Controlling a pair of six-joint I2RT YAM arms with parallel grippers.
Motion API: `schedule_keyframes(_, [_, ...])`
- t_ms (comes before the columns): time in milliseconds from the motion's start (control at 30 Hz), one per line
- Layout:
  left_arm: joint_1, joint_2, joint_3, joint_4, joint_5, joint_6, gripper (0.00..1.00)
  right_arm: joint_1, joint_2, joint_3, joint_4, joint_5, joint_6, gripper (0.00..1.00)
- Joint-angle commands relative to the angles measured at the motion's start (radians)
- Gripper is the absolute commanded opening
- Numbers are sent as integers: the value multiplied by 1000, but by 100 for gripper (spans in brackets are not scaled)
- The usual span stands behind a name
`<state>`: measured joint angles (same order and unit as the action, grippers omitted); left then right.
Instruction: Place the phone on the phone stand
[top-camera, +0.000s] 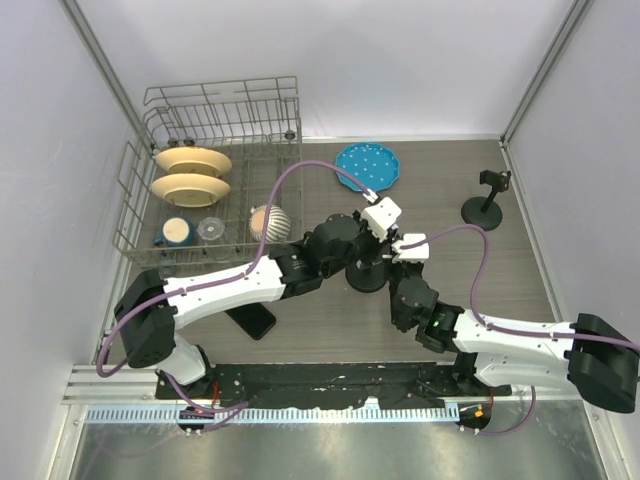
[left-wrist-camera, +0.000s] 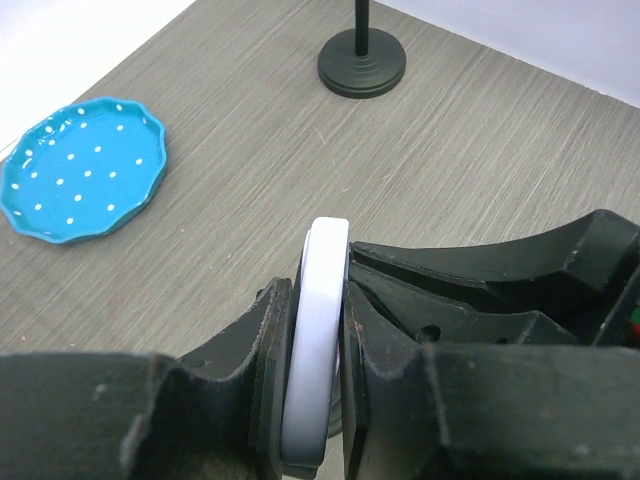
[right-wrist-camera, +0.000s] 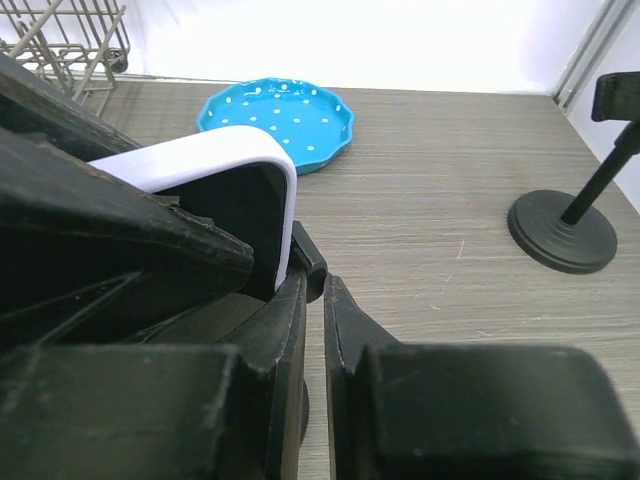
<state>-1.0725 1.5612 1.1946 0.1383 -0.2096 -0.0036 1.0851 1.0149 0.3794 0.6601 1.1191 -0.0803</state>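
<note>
My left gripper (left-wrist-camera: 316, 300) is shut on the white-edged phone (left-wrist-camera: 318, 340), which it holds upright on its edge above the table. The right wrist view shows the phone (right-wrist-camera: 205, 155) with its dark face and white case sitting low against a small black lip of the phone stand (right-wrist-camera: 318, 262). My right gripper (right-wrist-camera: 315, 275) is shut, and its tips pinch that lip. Seen from above, both grippers meet at the table's middle. The left gripper (top-camera: 362, 235) is over the stand's round black base (top-camera: 365, 278), and the right gripper (top-camera: 393, 263) is just to the right of that base.
A second black stand (top-camera: 487, 205) is at the far right. A blue dotted plate (top-camera: 367, 166) lies behind the grippers. A wire dish rack (top-camera: 215, 170) with plates and cups fills the back left. A flat dark slab (top-camera: 255, 320) lies under the left arm.
</note>
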Motion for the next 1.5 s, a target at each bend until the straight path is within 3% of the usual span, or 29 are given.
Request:
schedule_keyframes(0, [82,30,17,129,-269,22,0,128,-35,71,60,-30,20,1])
schedule_keyframes(167, [101,-22,-41,129,-195,8,0,128,-58,127,-215,-5,186,1])
schedule_keyframes(233, [108,-27,-62,132,-203,-28,0,128,-58,136,-278,-13,230,7])
schedule_keyframes(467, [121,-20,-70,147,-194,-41,0,180,-6,205,-346,27,264,8])
schedule_keyframes(567, [125,-18,-73,144,-183,-39,0,191,10,242,-397,21,304,14])
schedule_keyframes(600, [126,-23,-76,142,-179,-38,0,191,2,265,-466,13,348,23])
schedule_keyframes(700, [137,-32,-90,138,-125,-38,0,191,-66,277,-594,-68,395,39])
schedule_keyframes(800, [138,-41,-104,133,-96,-32,0,190,-137,254,-704,-157,428,47])
schedule_keyframes(967, [143,-27,-102,132,-66,-38,0,190,-257,224,-852,-208,482,51])
schedule_keyframes(1067, [149,-26,-99,121,-63,-38,0,190,-308,201,-860,-329,459,54])
schedule_keyframes(1133, [152,-27,-99,119,-65,-35,0,191,-320,190,-841,-505,442,54])
schedule_keyframes(1200, [155,-27,-95,107,-57,-32,0,190,-329,182,-853,-547,467,54])
schedule_keyframes(1333, [166,-59,-96,78,-1,-36,0,187,-374,156,-928,-351,539,64])
schedule_keyframes(1400, [174,-90,-98,41,79,-38,0,121,-378,162,-956,-347,542,69])
schedule_keyframes(1433, [181,-99,-101,31,120,-36,0,80,-372,161,-947,-443,525,70])
schedule_keyframes(1467, [184,-111,-102,18,162,-33,0,-41,-366,155,-927,-512,510,70])
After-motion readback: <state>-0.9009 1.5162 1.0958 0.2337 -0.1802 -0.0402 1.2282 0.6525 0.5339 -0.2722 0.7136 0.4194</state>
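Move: The left hand already holds the white phone up against the phone stand; the stand's head is some 2 cm ahead, 3 cm right and 3 cm below that hand. The blue plate lies about 27 cm ahead of the left hand, and the black phone about 30 cm to its left and 11 cm back, both roughly 18 cm lower. From the right hand, its fingers shut on the bracket's right end, the head's middle is some 4 cm left, straight across at the same height. Both hands at first ease back a centimetre or two, the left keeping the phone against the stand's head, until the right spreads its fingers, lets go of the bracket and backs off about 9 cm, swinging left, turning some 30 degrees counter-clockwise and tipping down. As the right leaves, the left, still pinching the phone, carries phone and stand together about 8 cm forward and 5 cm left. ##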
